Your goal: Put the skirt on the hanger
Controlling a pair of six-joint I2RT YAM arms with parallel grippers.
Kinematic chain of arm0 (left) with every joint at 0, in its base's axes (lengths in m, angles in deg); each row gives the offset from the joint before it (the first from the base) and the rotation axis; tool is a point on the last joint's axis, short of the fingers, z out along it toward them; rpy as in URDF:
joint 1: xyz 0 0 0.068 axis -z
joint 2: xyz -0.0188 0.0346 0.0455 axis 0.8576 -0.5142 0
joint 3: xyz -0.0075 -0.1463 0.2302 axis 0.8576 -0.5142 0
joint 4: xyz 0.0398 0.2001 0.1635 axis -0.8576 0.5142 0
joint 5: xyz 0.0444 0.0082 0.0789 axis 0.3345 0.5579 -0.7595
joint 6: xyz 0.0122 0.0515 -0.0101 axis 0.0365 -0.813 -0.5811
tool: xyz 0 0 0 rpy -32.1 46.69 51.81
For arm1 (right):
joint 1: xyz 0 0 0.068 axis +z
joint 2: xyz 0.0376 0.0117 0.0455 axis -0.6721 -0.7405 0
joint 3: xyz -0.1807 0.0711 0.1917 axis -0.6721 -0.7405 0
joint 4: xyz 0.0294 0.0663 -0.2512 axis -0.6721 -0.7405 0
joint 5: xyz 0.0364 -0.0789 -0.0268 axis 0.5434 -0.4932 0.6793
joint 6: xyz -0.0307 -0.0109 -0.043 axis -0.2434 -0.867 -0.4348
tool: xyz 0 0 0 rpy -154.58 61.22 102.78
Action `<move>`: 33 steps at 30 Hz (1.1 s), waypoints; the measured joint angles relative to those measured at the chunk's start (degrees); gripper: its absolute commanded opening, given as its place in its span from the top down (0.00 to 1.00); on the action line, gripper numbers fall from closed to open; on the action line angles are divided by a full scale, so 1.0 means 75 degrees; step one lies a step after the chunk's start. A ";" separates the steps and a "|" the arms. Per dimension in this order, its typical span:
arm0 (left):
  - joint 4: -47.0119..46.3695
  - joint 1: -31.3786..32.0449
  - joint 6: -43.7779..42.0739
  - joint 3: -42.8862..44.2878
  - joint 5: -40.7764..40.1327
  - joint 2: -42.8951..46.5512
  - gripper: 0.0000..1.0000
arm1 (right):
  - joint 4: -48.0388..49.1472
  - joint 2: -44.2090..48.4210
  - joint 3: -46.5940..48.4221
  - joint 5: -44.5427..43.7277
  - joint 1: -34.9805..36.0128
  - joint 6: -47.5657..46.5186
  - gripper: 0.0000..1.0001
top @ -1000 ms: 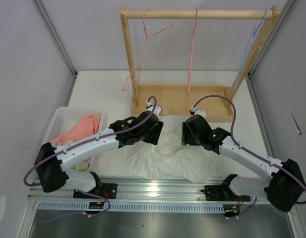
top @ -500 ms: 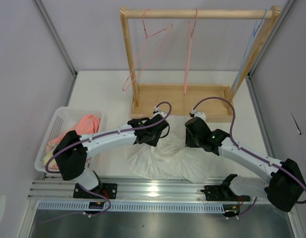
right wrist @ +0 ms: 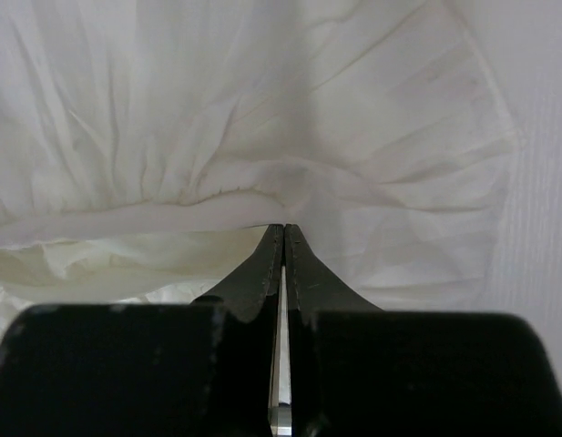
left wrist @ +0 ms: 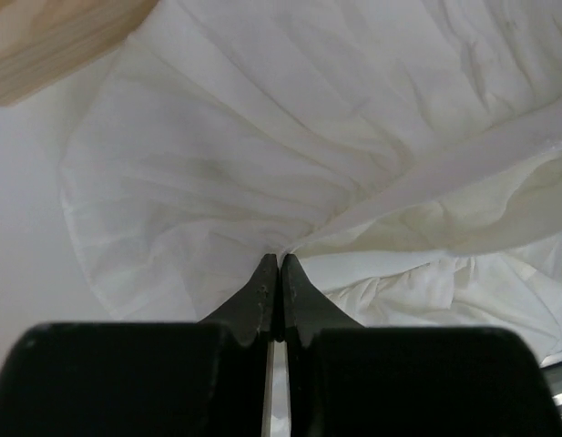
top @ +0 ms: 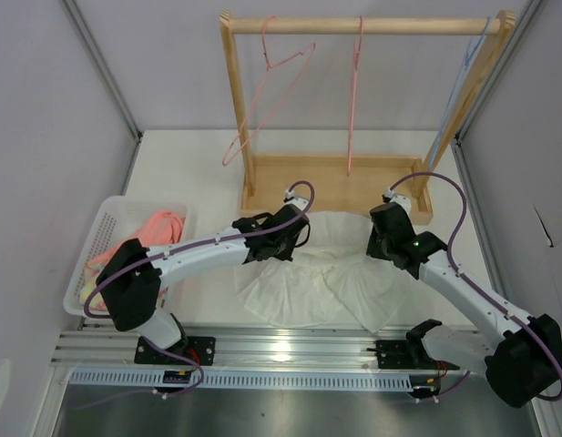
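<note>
The white skirt (top: pixel 317 273) lies crinkled on the table in front of the rack, its top edge drawn out between my two grippers. My left gripper (top: pixel 299 235) is shut on a fold of the skirt (left wrist: pixel 217 173), the tips (left wrist: pixel 279 260) pinching fabric. At the skirt's right end, my right gripper (top: pixel 382 238) is shut on the gathered waistband (right wrist: pixel 262 182), its tips (right wrist: pixel 283 228) meeting on the cloth. The pale salmon-pink hanger (top: pixel 265 98) hangs at the left of the rail, above and behind both grippers.
The wooden rack (top: pixel 353 25) stands on its base (top: pixel 335 182) just behind the skirt. A deeper pink hanger (top: pixel 355 91) and a light blue hanger (top: pixel 464 68) also hang there. A white basket (top: pixel 107 214) with pink clothes (top: pixel 153 235) sits at the left.
Both grippers have closed on the skirt. The right gripper has moved right and back, and the skirt's top edge is now stretched wide between the two.
</note>
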 measured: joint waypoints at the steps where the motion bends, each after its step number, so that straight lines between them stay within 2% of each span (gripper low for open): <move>1: -0.0262 -0.0052 -0.0079 -0.0067 0.0125 0.0003 0.89 | -0.0015 0.0090 0.0000 0.0003 -0.0087 -0.0038 0.99; 3: -0.0769 -0.0119 -0.0265 -0.0265 0.0396 0.0073 0.83 | -0.0035 0.0160 0.0000 0.0044 -0.0125 -0.0093 0.99; 6: -0.1282 -0.0178 -0.0513 -0.0469 0.0790 0.0254 0.67 | -0.0029 0.0160 -0.0026 0.0154 -0.0085 -0.0108 1.00; 7: -0.1440 -0.0172 -0.0595 -0.0507 0.0895 0.0335 0.52 | -0.0029 0.0160 -0.0041 0.0175 -0.0035 -0.0108 1.00; 9: -0.1702 -0.0163 -0.0714 -0.0516 0.1049 0.0519 0.48 | -0.0023 0.0160 -0.0087 0.0213 0.0026 -0.0105 1.00; 10: -0.1816 -0.0160 -0.0743 -0.0516 0.1113 0.0638 0.41 | -0.0023 0.0160 -0.0102 0.0224 0.0052 -0.0105 1.00; 11: -0.1915 -0.0157 -0.0799 -0.0516 0.1163 0.0790 0.38 | -0.0023 0.0157 -0.0125 0.0239 0.0076 -0.0105 1.00; 16: -0.2040 -0.0152 -0.0985 -0.0420 0.1425 0.1749 0.36 | -0.0006 0.0131 -0.0163 0.0315 0.0117 -0.0108 1.00; 21: -0.1926 -0.0152 -0.1204 0.0318 0.1734 0.2547 0.35 | 0.0041 0.0079 -0.0163 0.0350 0.0117 -0.0108 1.00; 25: -0.1784 -0.0137 -0.1396 0.1568 0.1253 0.2926 0.32 | 0.0061 0.0035 -0.0163 0.0373 0.0119 -0.0108 1.00; 28: -0.1944 -0.0140 -0.1763 0.2769 0.0458 0.2943 0.30 | 0.0111 -0.0015 -0.0163 0.0405 0.0119 -0.0108 1.00; 33: -0.2171 -0.0533 -0.2381 0.4750 -0.0527 0.2355 0.28 | 0.0172 -0.0041 -0.0163 0.0463 0.0119 -0.0108 1.00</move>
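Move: The skirt lies flat under both hands, its waistband pinched in each; its middle is about 8 cm right of and 2 cm behind the left hand, at fingertip height. The middle pink hanger hangs some 20 cm ahead of the left hand, 9 cm to its right and 34 cm above. The left pink hanger is equally far out and high, but about 5 cm to the left. From the right hand, the middle hanger lies about 20 cm ahead, 10 cm left and 33 cm up. The skirt's waistband comes free of the left fingers as they open wide; the left hand slips about 4 cm right, then climbs fast, some 44 cm, off the cloth to the height of the rack. Late on it swings back left and a little forward, tipping up from pointing down to roughly level, facing the hangers. The right hand stays low, still shut on the waistband. ##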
